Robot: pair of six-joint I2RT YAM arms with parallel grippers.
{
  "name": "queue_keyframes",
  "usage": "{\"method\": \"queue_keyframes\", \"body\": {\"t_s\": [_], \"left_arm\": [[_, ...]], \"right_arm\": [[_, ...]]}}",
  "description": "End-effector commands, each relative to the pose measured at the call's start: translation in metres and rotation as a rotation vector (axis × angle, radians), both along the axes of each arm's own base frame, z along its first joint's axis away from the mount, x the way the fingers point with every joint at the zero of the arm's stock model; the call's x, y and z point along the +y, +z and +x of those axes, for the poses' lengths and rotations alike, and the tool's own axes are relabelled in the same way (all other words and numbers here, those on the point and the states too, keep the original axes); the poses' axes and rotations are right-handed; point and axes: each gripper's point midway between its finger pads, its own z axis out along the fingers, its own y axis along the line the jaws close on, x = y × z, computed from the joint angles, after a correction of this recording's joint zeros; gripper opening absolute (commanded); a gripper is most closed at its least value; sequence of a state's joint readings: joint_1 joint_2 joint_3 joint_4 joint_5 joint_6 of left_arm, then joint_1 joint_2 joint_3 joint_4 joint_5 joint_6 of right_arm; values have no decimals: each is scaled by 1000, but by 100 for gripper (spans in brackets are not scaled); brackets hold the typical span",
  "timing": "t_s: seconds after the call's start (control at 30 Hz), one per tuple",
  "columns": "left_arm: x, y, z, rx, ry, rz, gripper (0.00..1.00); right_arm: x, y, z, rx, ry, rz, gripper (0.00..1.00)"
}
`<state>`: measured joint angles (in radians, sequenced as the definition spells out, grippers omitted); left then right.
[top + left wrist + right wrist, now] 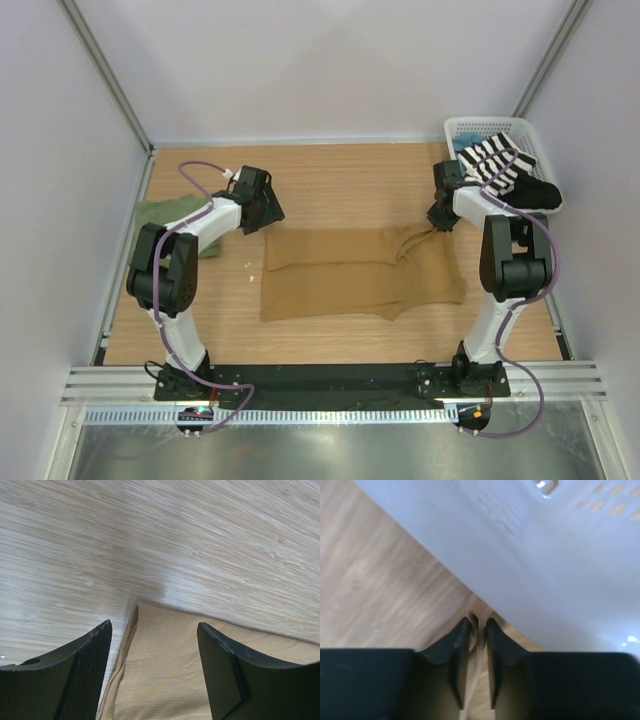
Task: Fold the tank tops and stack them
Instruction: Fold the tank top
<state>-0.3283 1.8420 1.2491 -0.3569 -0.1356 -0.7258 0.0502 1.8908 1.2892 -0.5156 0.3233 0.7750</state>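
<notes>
The tan-brown tank top point(355, 275) lies folded lengthwise in the middle of the table. Its ribbed far-left corner point(155, 660) shows between the fingers of my open left gripper point(152, 645), which hovers just above that corner point(268, 232). My right gripper point(477, 625) is shut on a pinched fold of the tan top's far-right corner point(479, 655), close beside the basket wall point(438, 225). The olive green tank top point(175, 218) lies crumpled at the table's left edge, partly hidden behind my left arm.
A white plastic basket point(480, 128) stands at the back right, its wall point(545, 555) filling the right wrist view. A black-and-white striped garment point(492, 158) and a black garment point(535, 190) lie inside it. Grey walls enclose the wooden table point(340, 180).
</notes>
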Motion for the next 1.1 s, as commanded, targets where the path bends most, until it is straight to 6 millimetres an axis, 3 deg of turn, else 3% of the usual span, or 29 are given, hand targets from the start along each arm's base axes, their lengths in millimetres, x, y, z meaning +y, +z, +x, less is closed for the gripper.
{"method": "queue_keyframes", "body": {"t_s": [0.0, 0.1, 0.13, 0.17, 0.23, 0.27, 0.43, 0.6, 0.7, 0.87, 1.0, 1.07], "left_arm": [[-1, 10, 9, -17, -15, -10, 70], [-4, 10, 9, -12, -25, -20, 70], [-4, 9, 8, -7, -27, -21, 70], [-4, 9, 8, -5, -27, -21, 70], [-5, 6, 7, 5, -31, -23, 70], [-6, 7, 8, 3, -36, -26, 70], [-8, 3, 10, 18, -42, -27, 70], [-10, -10, 10, 49, -48, -28, 63], [-10, -17, 9, 62, -48, -25, 50], [-8, -31, 1, 93, -33, -24, 38], [-2, -32, 0, 80, -16, -1, 8], [2, -31, 2, 77, -12, 14, 0]], "right_arm": [[-9, 19, -2, -74, -36, -26, 21], [-10, 27, -4, -113, -31, -29, 1], [-8, 34, 3, -162, -22, -21, 1], [-8, 28, -3, -159, -16, -19, 1], [-9, 43, 4, -248, -19, -24, 1], [-11, 37, -1, -244, -24, -34, 1], [-14, 50, 2, -318, -29, -48, 1], [-15, 53, 2, -326, -32, -52, 1], [-16, 57, 2, -350, -38, -54, 1], [-16, 60, 0, -411, -43, -44, 1], [-16, 64, 3, -479, -47, -42, 1], [-16, 66, 3, -497, -48, -42, 1]]}}
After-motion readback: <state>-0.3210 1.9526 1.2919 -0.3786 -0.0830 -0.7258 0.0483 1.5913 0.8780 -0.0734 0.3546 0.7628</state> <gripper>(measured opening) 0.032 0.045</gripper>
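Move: Just under the left hand lies the tan tank top's far-left corner: level ahead, about 1 cm to its right and 4 cm down; the folded green tank top is some 22 cm to that hand's left, about level ahead and 4 cm lower. The right hand already has the tan top's far-right bunched edge between its part-closed fingers, about 1 cm below the hand point, with the basket's middle roughly 12 cm ahead, 15 cm to its right and 3 cm up. Dropping about 3.5 cm almost straight down, the open left hand shuts on the tan tank top's far-left corner and pinches it near the table. The right hand finishes closing on the far-right edge while sliding back some 2 cm and dipping slightly, then lifts about 3.5 cm, still gripping, its fingertips swinging forward roughly 20 degrees. ##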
